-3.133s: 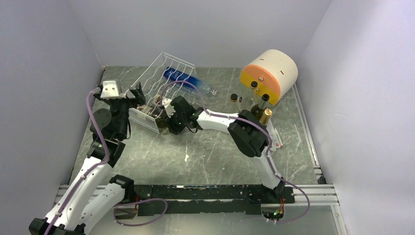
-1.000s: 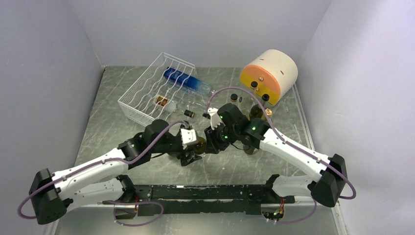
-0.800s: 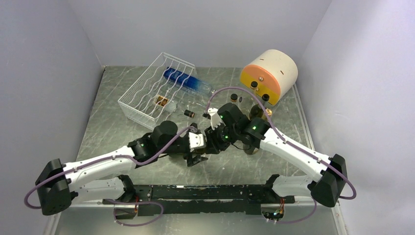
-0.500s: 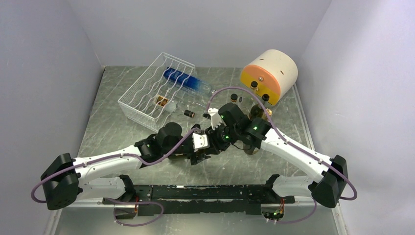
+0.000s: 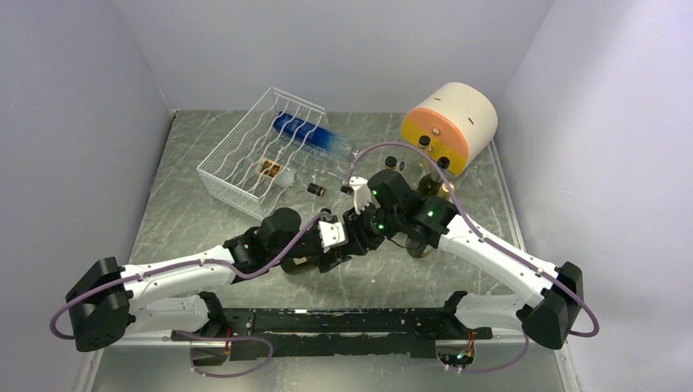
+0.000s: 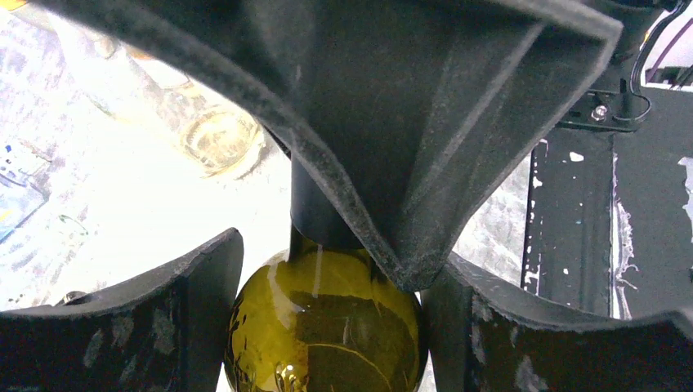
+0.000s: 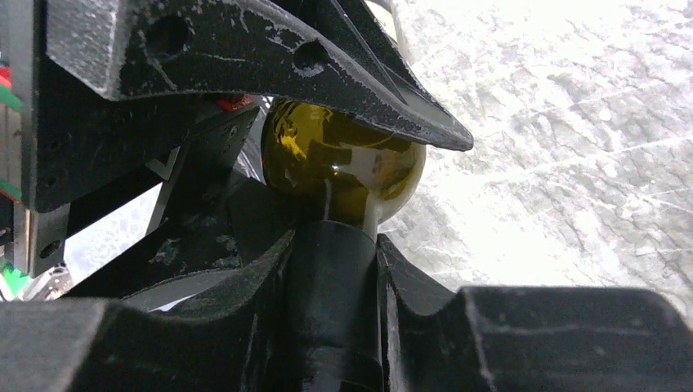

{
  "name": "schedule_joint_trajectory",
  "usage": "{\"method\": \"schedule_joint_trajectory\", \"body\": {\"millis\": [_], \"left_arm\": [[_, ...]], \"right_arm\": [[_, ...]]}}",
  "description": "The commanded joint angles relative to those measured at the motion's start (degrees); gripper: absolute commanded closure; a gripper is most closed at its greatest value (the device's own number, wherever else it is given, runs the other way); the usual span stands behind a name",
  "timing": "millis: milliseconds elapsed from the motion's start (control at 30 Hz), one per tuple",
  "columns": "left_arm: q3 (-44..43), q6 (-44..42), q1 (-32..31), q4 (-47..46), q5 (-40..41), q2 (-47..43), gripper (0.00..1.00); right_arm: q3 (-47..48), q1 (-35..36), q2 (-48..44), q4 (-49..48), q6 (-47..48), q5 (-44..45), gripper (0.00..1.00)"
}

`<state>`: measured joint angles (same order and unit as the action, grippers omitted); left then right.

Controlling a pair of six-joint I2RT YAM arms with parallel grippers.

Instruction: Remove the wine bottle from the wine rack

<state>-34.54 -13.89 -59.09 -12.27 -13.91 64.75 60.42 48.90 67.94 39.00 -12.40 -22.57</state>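
Observation:
An olive-green wine bottle point(image 6: 327, 327) hangs between my two grippers over the middle of the table, away from the white wire wine rack point(image 5: 245, 159) at the back left. My right gripper point(image 7: 331, 269) is shut on the bottle's black-capped neck point(image 7: 331, 294). The round green shoulder point(image 7: 343, 159) shows just past its fingers. My left gripper point(image 6: 331, 282) faces it from the other side, a finger point(image 6: 196, 310) pressed on each flank of the bottle's body. From above, the left gripper point(image 5: 331, 247) and right gripper point(image 5: 353, 235) meet tip to tip and hide most of the bottle.
A blue bottle point(image 5: 306, 133) lies across the rack's far end and a clear bottle with a brown-orange label lies inside it. The clear bottle's dark cap sticks out beside the rack. A cream cylinder with an orange face point(image 5: 449, 122) stands back right, with small bottles point(image 5: 441, 189) in front of it.
My left arm has swung right from the rack side to meet the right gripper. Its jaws have closed in on the bottle's body. The right gripper kept hold of the neck and moved up and away from the rack.

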Motion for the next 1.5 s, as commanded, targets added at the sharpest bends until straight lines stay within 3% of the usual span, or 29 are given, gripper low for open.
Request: {"method": "schedule_joint_trajectory", "body": {"millis": [0, 133, 233, 567, 733, 900, 1333, 1467], "left_arm": [[1.76, 2.16, -0.32, -0.47, 3.26, -1.82, 0.82], [3.06, 3.72, -0.36, 0.12, 4.88, -4.47, 0.86], [3.83, 4.82, -0.34, 0.79, 5.69, -6.37, 0.93], [3.68, 12.60, -0.38, 3.73, 16.44, -13.88, 0.93], [4.02, 20.43, -0.36, 5.72, 31.05, -20.74, 0.93], [-0.25, 30.82, -0.33, 16.76, 47.20, -22.45, 0.93], [-14.19, 58.69, -0.13, 52.57, 71.25, -19.13, 0.93], [-14.62, 59.82, 1.65, 55.88, 76.07, -23.12, 0.93]], "right_arm": [[3.28, 0.18, -3.25, -6.86, -2.15, -4.46, 0.62], [4.16, 0.17, -4.50, -7.36, -3.24, -2.83, 0.45], [4.90, 0.15, -5.00, -7.75, -4.08, -1.39, 0.38], [11.62, 0.07, -7.37, -2.09, -5.96, 17.72, 0.27], [12.00, 0.03, -10.35, -1.48, -5.43, 22.93, 0.23], [11.32, 0.00, -11.74, -1.41, -4.34, 24.46, 0.20], [6.18, 0.04, -10.34, -6.46, -4.26, 19.86, 0.20], [5.89, -0.03, -9.24, -6.96, -3.50, 19.54, 0.20]]}}
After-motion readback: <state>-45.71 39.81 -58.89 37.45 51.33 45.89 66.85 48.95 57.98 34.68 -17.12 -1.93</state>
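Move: Both hands already hold the wine bottle, the left around its shoulder, the right by its neck; its middle is about 8 cm left, 2 back and 8 below the right hand. From the left hand, the bare table spot lies roughly 21 cm left, 6 ahead and 18 down, with the rack's near corner some 22 left and 18 ahead. The standing bottle is about 18 cm right of the right hand and 7 ahead. The right hand releases the neck and rises; the left carries the bottle about 20 cm left, turning counter-clockwise. ##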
